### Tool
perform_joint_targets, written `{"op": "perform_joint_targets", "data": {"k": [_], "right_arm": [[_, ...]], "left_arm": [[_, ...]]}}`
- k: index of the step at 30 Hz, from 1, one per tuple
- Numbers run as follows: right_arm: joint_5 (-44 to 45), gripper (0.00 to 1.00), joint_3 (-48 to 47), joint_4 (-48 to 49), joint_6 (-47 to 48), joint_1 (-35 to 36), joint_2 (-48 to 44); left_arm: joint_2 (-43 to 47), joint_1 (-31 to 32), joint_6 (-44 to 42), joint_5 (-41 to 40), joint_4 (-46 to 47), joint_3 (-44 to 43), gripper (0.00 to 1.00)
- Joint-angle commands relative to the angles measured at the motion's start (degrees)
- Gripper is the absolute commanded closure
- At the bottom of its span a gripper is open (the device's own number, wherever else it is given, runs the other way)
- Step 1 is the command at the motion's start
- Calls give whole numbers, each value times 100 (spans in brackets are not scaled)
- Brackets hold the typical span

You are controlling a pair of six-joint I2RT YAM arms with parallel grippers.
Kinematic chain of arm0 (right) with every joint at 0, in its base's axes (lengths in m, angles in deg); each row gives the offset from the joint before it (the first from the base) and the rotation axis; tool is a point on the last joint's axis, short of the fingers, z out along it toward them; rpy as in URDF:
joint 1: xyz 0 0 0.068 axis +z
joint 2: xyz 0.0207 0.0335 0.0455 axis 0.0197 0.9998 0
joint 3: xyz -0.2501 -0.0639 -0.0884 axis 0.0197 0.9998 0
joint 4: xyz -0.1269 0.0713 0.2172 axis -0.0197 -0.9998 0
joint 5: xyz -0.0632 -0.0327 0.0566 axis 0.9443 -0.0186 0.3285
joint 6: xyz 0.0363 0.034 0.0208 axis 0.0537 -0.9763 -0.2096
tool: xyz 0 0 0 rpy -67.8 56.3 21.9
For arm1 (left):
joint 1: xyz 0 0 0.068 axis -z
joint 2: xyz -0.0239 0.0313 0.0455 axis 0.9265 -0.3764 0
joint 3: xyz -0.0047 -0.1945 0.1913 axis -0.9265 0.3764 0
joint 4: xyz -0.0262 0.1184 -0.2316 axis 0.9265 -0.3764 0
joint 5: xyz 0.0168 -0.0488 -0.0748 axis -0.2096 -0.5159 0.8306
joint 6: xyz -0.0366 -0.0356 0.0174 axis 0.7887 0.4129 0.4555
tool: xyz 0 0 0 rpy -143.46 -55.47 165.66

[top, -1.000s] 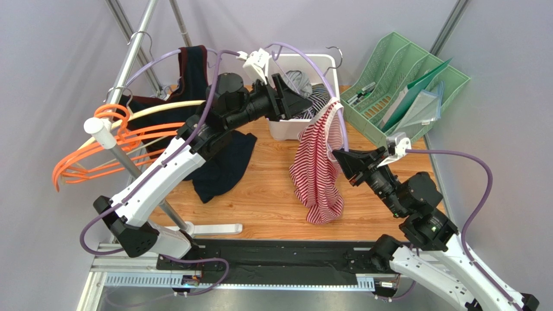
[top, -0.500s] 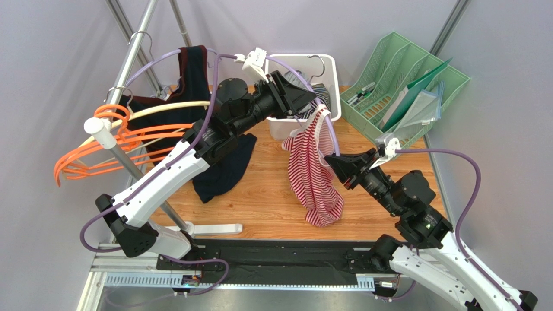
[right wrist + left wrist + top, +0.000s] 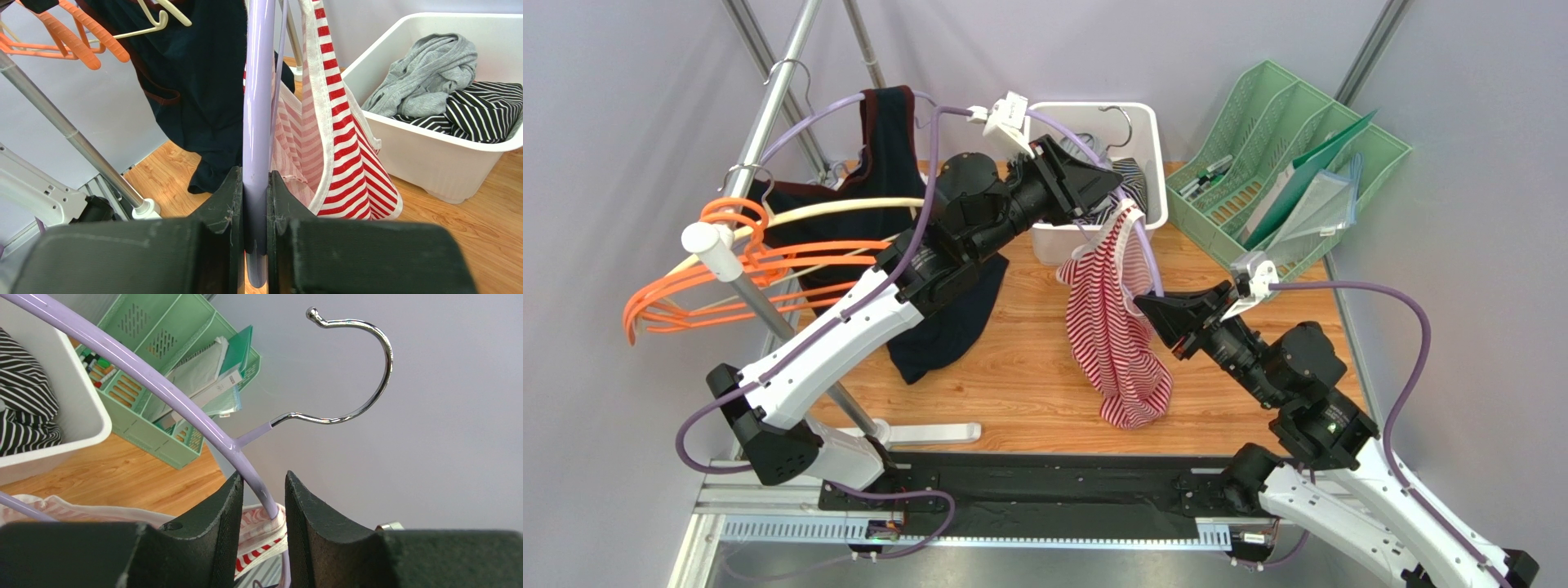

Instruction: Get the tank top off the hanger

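The red-and-white striped tank top (image 3: 1118,325) hangs from a lavender hanger (image 3: 1146,251) held in the air over the wooden table. My right gripper (image 3: 1145,309) is shut on the hanger's lower end (image 3: 258,92), with the tank top (image 3: 344,153) draped just to its left. My left gripper (image 3: 1109,200) straddles the hanger's shoulder (image 3: 184,401) below the metal hook (image 3: 362,367). Its jaws are narrow but still open. The lavender bar rests against one finger, and the tank top's strap (image 3: 270,530) lies in the gap.
Behind the hanger stands a white bin (image 3: 1151,147) holding grey and black-striped clothes. A green file rack (image 3: 1296,159) sits at the back right. On the left, a garment rack pole (image 3: 768,110) carries orange hangers (image 3: 707,276) and dark garments (image 3: 946,306).
The left gripper's jaws have narrowed around the hanger's shoulder and the strap. Hanger, tank top and right gripper shifted a little left, then held still.
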Motion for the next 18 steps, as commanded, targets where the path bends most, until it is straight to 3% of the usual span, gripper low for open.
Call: {"op": "perform_joint_targets", "data": {"k": [1,7,12,15,17,18], "right_arm": [[-251,100,-46,744,81,-15,-23],[-339,100,-90,656,90,-15,48],[-190,100,-125,463,99,-15,65],[117,100,-177,287,99,-15,109],[337,95,-187,190,64,-15,127],[416,83,-186,155,46,-15,118]], "left_arm": [[-24,30,48,-119,241,36,64],[-59,30,48,-198,276,27,74],[-7,30,118,-364,311,123,100],[107,47,171,-610,390,264,100],[177,38,162,-803,399,334,100],[204,64,136,-882,382,334,100]]}}
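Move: The strap loop of the tank top on the purple hanger's upper arm lies just past the left fingertips, about 1 cm ahead, 1 cm right and 1 cm below. The hanger's hook stands some 7 cm ahead of this hand, level sideways and 5 cm above; the tank top's body hangs about 5 cm back, straight below by some 20 cm. The white basket is roughly 23 cm ahead and 33 cm down. From the right hand, the strap is about 10 cm ahead, 4 cm left and 13 cm up. The left hand stays at the hanger's upper arm, easing under 1 cm forward, while its fingers close from about a third open to nearly shut, pinching the strap cloth against or beside the purple tube near the hook's neck; as they tighten, the hand rolls some 5 degrees, its left side dipping. The right hand keeps its grip on the hanger's lower end and holds it up almost in place, wavering by only about half a centimetre. ##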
